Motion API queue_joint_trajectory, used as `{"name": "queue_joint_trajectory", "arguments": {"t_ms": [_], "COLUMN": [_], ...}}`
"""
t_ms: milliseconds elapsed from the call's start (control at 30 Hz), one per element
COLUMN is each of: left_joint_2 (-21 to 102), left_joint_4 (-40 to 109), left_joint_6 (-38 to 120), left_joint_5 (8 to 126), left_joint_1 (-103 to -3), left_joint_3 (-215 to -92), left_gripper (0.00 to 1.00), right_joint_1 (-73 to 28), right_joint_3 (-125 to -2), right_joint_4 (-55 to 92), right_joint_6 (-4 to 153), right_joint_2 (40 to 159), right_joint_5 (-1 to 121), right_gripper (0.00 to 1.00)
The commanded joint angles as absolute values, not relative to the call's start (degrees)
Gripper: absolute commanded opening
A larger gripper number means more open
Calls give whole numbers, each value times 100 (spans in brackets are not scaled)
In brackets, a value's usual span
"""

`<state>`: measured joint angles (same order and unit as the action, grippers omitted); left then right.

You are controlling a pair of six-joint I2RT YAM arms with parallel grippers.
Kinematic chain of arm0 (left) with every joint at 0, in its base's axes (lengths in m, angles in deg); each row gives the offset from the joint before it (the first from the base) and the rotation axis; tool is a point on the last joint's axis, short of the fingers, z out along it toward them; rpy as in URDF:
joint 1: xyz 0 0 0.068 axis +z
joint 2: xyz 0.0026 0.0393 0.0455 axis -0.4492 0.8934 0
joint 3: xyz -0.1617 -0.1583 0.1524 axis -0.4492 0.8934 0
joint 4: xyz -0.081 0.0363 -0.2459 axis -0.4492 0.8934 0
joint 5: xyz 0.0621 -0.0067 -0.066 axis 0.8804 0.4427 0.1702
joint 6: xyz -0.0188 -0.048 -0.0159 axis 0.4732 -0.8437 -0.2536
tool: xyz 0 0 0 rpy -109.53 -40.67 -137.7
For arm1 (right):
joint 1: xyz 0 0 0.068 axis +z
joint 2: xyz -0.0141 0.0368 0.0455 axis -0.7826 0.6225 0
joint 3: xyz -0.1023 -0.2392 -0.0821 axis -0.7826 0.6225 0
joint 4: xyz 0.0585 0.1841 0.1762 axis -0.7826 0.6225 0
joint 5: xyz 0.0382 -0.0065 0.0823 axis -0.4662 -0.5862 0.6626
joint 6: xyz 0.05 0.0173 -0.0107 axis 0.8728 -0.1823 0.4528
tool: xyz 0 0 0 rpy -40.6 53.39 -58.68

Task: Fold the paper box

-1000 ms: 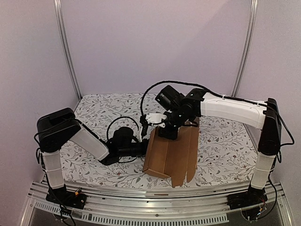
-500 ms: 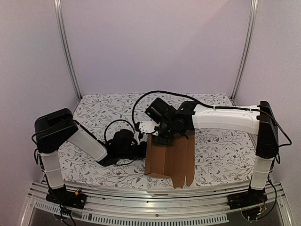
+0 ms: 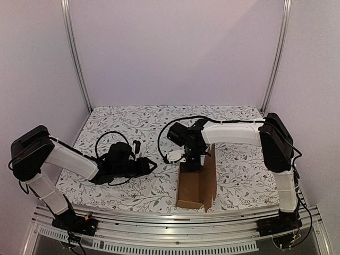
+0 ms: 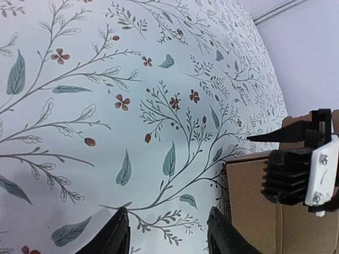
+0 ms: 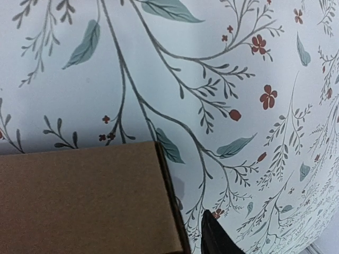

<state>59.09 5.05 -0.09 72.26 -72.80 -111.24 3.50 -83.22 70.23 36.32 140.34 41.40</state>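
The paper box (image 3: 195,186) is brown cardboard, lying flat on the floral cloth right of centre with its panels partly folded. My right gripper (image 3: 191,161) hovers over its upper left edge. In the right wrist view one black fingertip (image 5: 214,239) stands a little clear of the box panel (image 5: 85,196), the other fingertip is hidden, and the jaws look open. My left gripper (image 3: 153,166) lies low on the cloth left of the box, apart from it. Its fingers (image 4: 115,235) are open over bare cloth, with the box (image 4: 254,211) to their right.
The floral cloth (image 3: 133,122) covers the table. Two metal posts (image 3: 74,58) rise at the back corners against pale walls. An aluminium rail (image 3: 170,236) runs along the near edge by the arm bases. A black cable (image 3: 109,139) loops over my left wrist.
My left arm has drawn back to the left, away from the box. The right gripper has come down and rightward and opened. The box now lies further right, its lid more upright.
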Motion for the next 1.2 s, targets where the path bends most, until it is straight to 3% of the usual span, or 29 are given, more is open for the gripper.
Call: {"name": "queue_joint_trajectory", "arguments": {"t_ms": [0, 300, 600, 700, 867, 1067, 1167], "left_joint_2": [5400, 4802, 4897, 5367, 6111, 6778, 6895], "left_joint_4": [1876, 3112, 3979, 4260, 4211, 4424, 4422], "left_joint_6": [721, 2045, 4159, 4261, 4017, 3991, 3863], "left_joint_5": [7489, 7626, 6306, 6309, 6399, 6513, 6684], "left_joint_1": [-7248, -7248, -7521, -7565, -7709, -7990, -8105], "left_joint_3": [-11382, -12024, -13280, -13926, -14623, -15421, -15465], "left_gripper": [50, 52, 53, 53, 53, 53, 53], "right_joint_1": [286, 280, -524, -884, -949, -961, -1066], "right_joint_3": [-9247, -10088, -9029, -8890, -8821, -8708, -8731], "right_joint_4": [7773, 8870, 8585, 8798, 9444, 9532, 9494], "right_joint_6": [3439, 3418, 4439, 4913, 5310, 5803, 6212], "right_joint_2": [14440, 13446, 11989, 11679, 11727, 11799, 11858], "right_joint_5": [4287, 4738, 5486, 5801, 6347, 6779, 7555], "right_gripper": [45, 67, 72, 80, 83, 96, 97]}}
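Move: The lid flap, standing along the open box tray's right side, has its middle about 7 cm back, 6 cm right and roughly 3 cm above the right hand; the tray's middle lies some 8 cm back, 1 cm left and 2 cm below that hand. From the left hand the tray lies about 14 cm right, 8 cm back and 2 cm lower, with the flap about 21 cm right, 7 cm back and 3 cm higher. The tray's far end is left by the right hand, which climbs about 16 cm, swings right over the lid flap, then draws slightly back, turning clockwise and spreading its fingers from a third to nearly full. Left fingers, staying half open, rise and travel some 13 cm right towards the tray's far left corner, sinking a little at the end as the wrist turns clockwise; they touch nothing. ##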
